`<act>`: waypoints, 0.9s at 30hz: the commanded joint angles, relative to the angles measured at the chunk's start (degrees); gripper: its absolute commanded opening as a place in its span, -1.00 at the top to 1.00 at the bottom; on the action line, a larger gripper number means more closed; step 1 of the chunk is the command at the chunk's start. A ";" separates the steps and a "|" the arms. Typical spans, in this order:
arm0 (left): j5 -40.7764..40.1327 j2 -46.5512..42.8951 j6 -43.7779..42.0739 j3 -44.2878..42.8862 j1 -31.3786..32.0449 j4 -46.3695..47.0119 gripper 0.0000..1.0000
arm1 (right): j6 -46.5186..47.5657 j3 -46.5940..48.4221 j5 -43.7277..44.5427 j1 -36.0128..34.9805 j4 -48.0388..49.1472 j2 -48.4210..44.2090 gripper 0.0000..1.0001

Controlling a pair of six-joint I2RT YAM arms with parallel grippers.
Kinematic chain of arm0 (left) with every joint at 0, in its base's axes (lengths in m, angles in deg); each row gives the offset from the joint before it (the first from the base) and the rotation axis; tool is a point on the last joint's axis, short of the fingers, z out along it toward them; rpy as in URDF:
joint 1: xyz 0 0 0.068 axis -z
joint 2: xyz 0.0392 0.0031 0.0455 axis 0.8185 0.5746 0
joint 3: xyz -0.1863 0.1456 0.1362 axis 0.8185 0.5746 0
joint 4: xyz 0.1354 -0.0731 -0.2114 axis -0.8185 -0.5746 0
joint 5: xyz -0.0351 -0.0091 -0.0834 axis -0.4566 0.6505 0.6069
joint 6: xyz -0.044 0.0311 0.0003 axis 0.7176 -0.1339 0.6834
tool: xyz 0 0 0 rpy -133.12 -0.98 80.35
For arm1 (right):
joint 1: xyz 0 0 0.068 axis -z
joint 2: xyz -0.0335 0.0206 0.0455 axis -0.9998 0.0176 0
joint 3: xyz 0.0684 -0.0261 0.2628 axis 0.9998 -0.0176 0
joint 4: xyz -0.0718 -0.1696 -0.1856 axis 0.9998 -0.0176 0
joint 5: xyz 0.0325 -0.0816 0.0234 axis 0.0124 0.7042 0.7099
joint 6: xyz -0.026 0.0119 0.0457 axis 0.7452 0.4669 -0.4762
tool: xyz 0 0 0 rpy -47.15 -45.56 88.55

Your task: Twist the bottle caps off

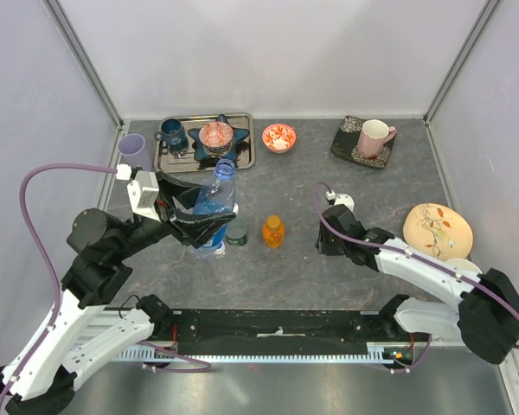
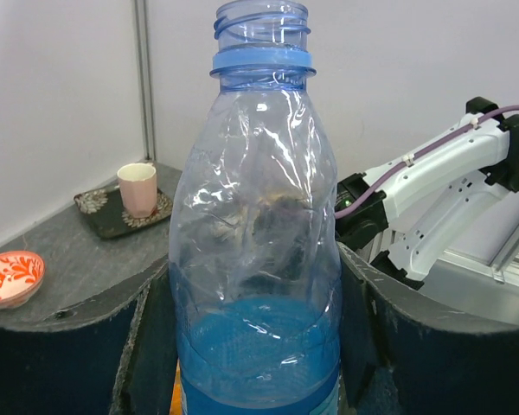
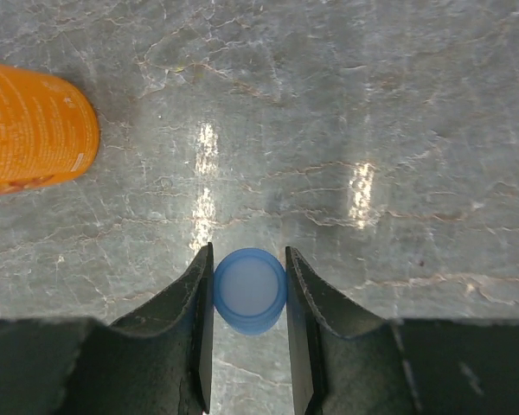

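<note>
My left gripper [image 1: 204,226] is shut on the blue bottle [image 1: 216,201], holding it upright by its lower body. In the left wrist view the bottle [image 2: 255,216] fills the middle, its threaded neck [image 2: 261,26] bare and open, a dark finger [image 2: 143,346] on each side. My right gripper [image 3: 250,287] is shut on the blue cap [image 3: 250,292], close over the table. From above, that gripper [image 1: 327,245] is right of the orange bottle [image 1: 273,231], which has its orange cap on. A small clear bottle [image 1: 236,232] stands between the blue and orange ones.
A metal tray [image 1: 244,157] at the back left holds a blue mug [image 1: 171,134] and a star dish. A lilac cup [image 1: 134,149] stands left of it. A red patterned bowl [image 1: 278,137], a pink mug [image 1: 374,137] on a dark saucer, and a plate [image 1: 438,230] lie farther right.
</note>
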 commanded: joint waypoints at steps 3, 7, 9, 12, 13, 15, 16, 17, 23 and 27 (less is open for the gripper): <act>-2.95 -2.04 -2.55 1.39 -0.18 -0.52 0.26 | -1.18 0.51 -1.89 0.02 7.38 6.34 1.00; -2.68 -1.86 -2.38 1.66 -0.18 -0.96 0.26 | -1.01 0.42 -1.37 -0.07 7.91 10.38 1.00; -2.51 -1.77 -2.29 1.75 -0.18 -1.22 0.26 | -1.10 0.42 -1.71 -0.07 7.82 11.53 1.00; -2.68 -1.77 -2.38 2.01 -0.18 -1.31 0.26 | -1.18 0.33 -1.89 -0.24 7.91 12.32 0.96; -2.68 -1.77 -2.38 2.10 -0.18 -1.40 0.26 | -0.84 0.33 -2.33 -0.24 7.91 12.94 0.78; -2.68 -1.60 -2.38 2.19 -0.18 -1.31 0.26 | -0.66 0.33 -2.86 -0.24 7.91 13.82 0.59; -2.60 -1.42 -2.38 2.19 -0.18 -1.31 0.26 | -0.57 0.24 -3.12 -0.33 7.91 13.82 0.40; -2.51 -1.33 -2.38 2.19 -0.18 -1.31 0.26 | -0.48 0.16 -3.30 -0.51 7.91 13.99 0.30; -2.42 -1.07 -2.46 2.45 -0.18 -1.22 0.26 | -0.83 -0.63 -3.12 -0.95 7.56 13.21 -0.26; -2.24 -0.81 -2.38 2.54 -0.18 -1.22 0.26 | -1.27 -0.37 -3.04 -1.03 6.68 11.45 -0.42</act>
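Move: Just beneath the right hand, which already holds the blue cap, lies the bare patch of table it is bound for, about 6 cm down and 1 cm to the left. The orange bottle stands some 10 cm left and 3 cm ahead of that hand, the green-labelled bottle about 18 cm left and 4 cm ahead. From the left hand, that patch is roughly 9 cm ahead, 16 cm right and 43 cm below. Lowering the blue cap about 5 cm onto the bare table to the right of the orange bottle, the right hand drifts a little left and tips its fingers some 5 degrees farther down, then stops and opens to let go of the cap. The left hand keeps its hold on the open blue bottle and sinks about 2 cm with it. ##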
